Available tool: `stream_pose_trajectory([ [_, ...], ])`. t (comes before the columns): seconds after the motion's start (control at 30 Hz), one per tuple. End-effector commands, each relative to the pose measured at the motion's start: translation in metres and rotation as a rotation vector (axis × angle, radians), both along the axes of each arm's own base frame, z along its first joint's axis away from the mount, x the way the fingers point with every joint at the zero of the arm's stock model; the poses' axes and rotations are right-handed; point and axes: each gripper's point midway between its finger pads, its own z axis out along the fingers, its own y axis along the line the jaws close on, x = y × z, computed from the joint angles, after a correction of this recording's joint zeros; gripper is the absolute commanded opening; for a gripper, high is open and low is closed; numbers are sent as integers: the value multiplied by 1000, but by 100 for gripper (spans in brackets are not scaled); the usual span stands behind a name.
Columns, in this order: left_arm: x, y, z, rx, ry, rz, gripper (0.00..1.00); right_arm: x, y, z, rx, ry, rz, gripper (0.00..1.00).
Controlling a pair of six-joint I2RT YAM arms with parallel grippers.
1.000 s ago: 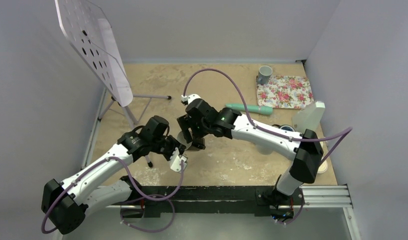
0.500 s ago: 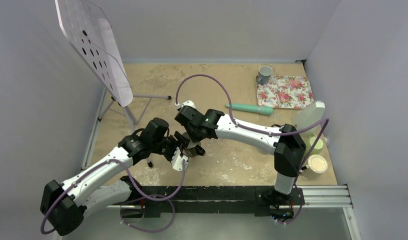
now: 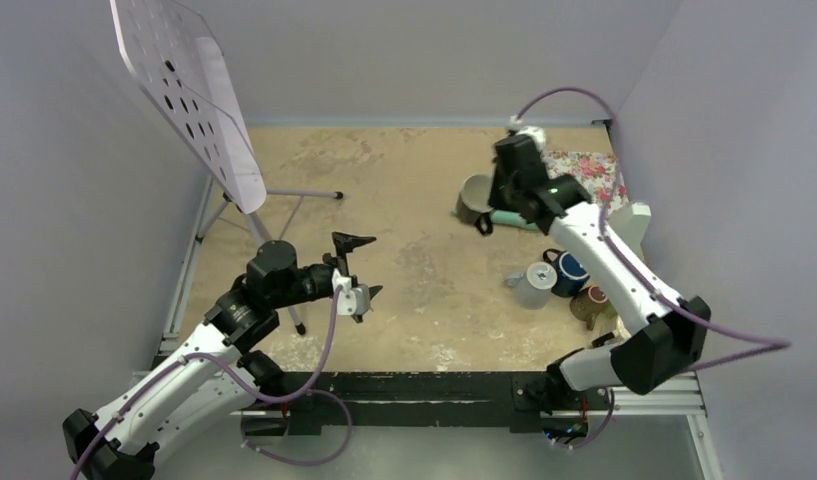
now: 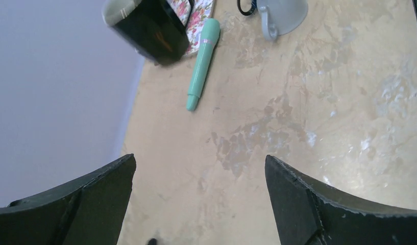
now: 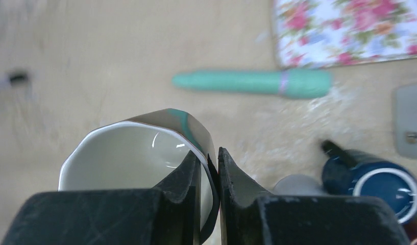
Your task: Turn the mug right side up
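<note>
The mug [image 3: 473, 198] is dark outside and pale inside, with a faceted rim. My right gripper [image 3: 485, 212] holds it off the table at the back right, roughly upright with its mouth up. In the right wrist view the right gripper [image 5: 208, 154] is shut on the mug's [image 5: 135, 158] wall, one finger inside the rim and one outside. My left gripper [image 3: 361, 268] hangs open over the table's middle left with nothing in it. In the left wrist view the left gripper [image 4: 200, 161] frames bare table, and the mug [image 4: 145, 25] shows far off.
A teal pen-shaped stick [image 3: 509, 219] lies under the held mug, next to a floral tray [image 3: 596, 178]. A grey mug [image 3: 532, 284], a blue mug [image 3: 570, 270] and a brown mug [image 3: 591, 303] stand at the right. A perforated white board [image 3: 189, 90] on a tripod stands at the back left.
The left gripper let go of the mug, opened wide and drew back left. The right gripper closed on the mug's rim and carried it from the centre to the back right.
</note>
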Motion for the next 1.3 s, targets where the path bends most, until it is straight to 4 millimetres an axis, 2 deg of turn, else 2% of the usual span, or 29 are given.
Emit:
stream_pose_trajectory([
  [0.0, 11, 2, 8, -217, 227, 169, 100, 57, -96, 87, 155, -344, -254, 0],
  [0.07, 11, 3, 6, -266, 265, 196, 100, 76, -139, 99, 144, -394, -361, 0],
  [0.23, 11, 6, -11, -298, 347, 237, 100, 126, -229, 102, 129, -423, -581, 0],
  [0.3, 14, 7, -16, -304, 344, 253, 100, 144, -253, 98, 150, -431, -648, 0],
  [0.33, 16, 7, -18, -308, 342, 262, 100, 153, -261, 101, 158, -445, -668, 0],
  [0.4, 22, 8, -28, -303, 341, 275, 100, 171, -273, 89, 152, -427, -708, 0],
  [0.57, 33, 10, -36, -308, 331, 315, 100, 203, -289, 45, 134, -349, -784, 0],
  [0.7, 37, 15, -47, -302, 332, 345, 100, 226, -286, 18, 142, -298, -758, 0],
  [0.8, 37, 15, -49, -300, 347, 352, 100, 227, -293, -3, 129, -264, -817, 0],
  [0.87, 39, 16, -49, -298, 344, 356, 100, 230, -294, -11, 143, -280, -830, 0],
  [0.93, 42, 16, -49, -289, 330, 360, 100, 239, -289, -18, 173, -280, -809, 0],
  [1.03, 45, 15, -48, -285, 313, 358, 100, 253, -285, -42, 193, -226, -796, 0],
  [1.27, 47, 16, -48, -276, 299, 365, 100, 259, -288, -65, 183, -205, -853, 0],
])
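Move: The right hand already holds the black mug, rim up, pinched by its wall. The flowery tray's middle lies about 21 cm ahead of that hand, 25 cm to its right and some 20 cm below. The grey mug on the tray's far left corner stands about 27 cm ahead and 13 cm right; the green tube lies roughly 9 cm ahead and level sideways. From the left hand the tray is some 35 cm ahead and 58 cm right. Swing the right gripper, black mug still pinched by its wall, about 29 cm right and 24 cm forward to the far part of the tray, to the right of the grey mug. Rise some 6 cm at first, then sink about 18 cm, turning the wrist some 45 degrees clockwise. Meanwhile ease the empty left gripper down and slightly forward, tipping it about 25 degrees, fingers wide open. ##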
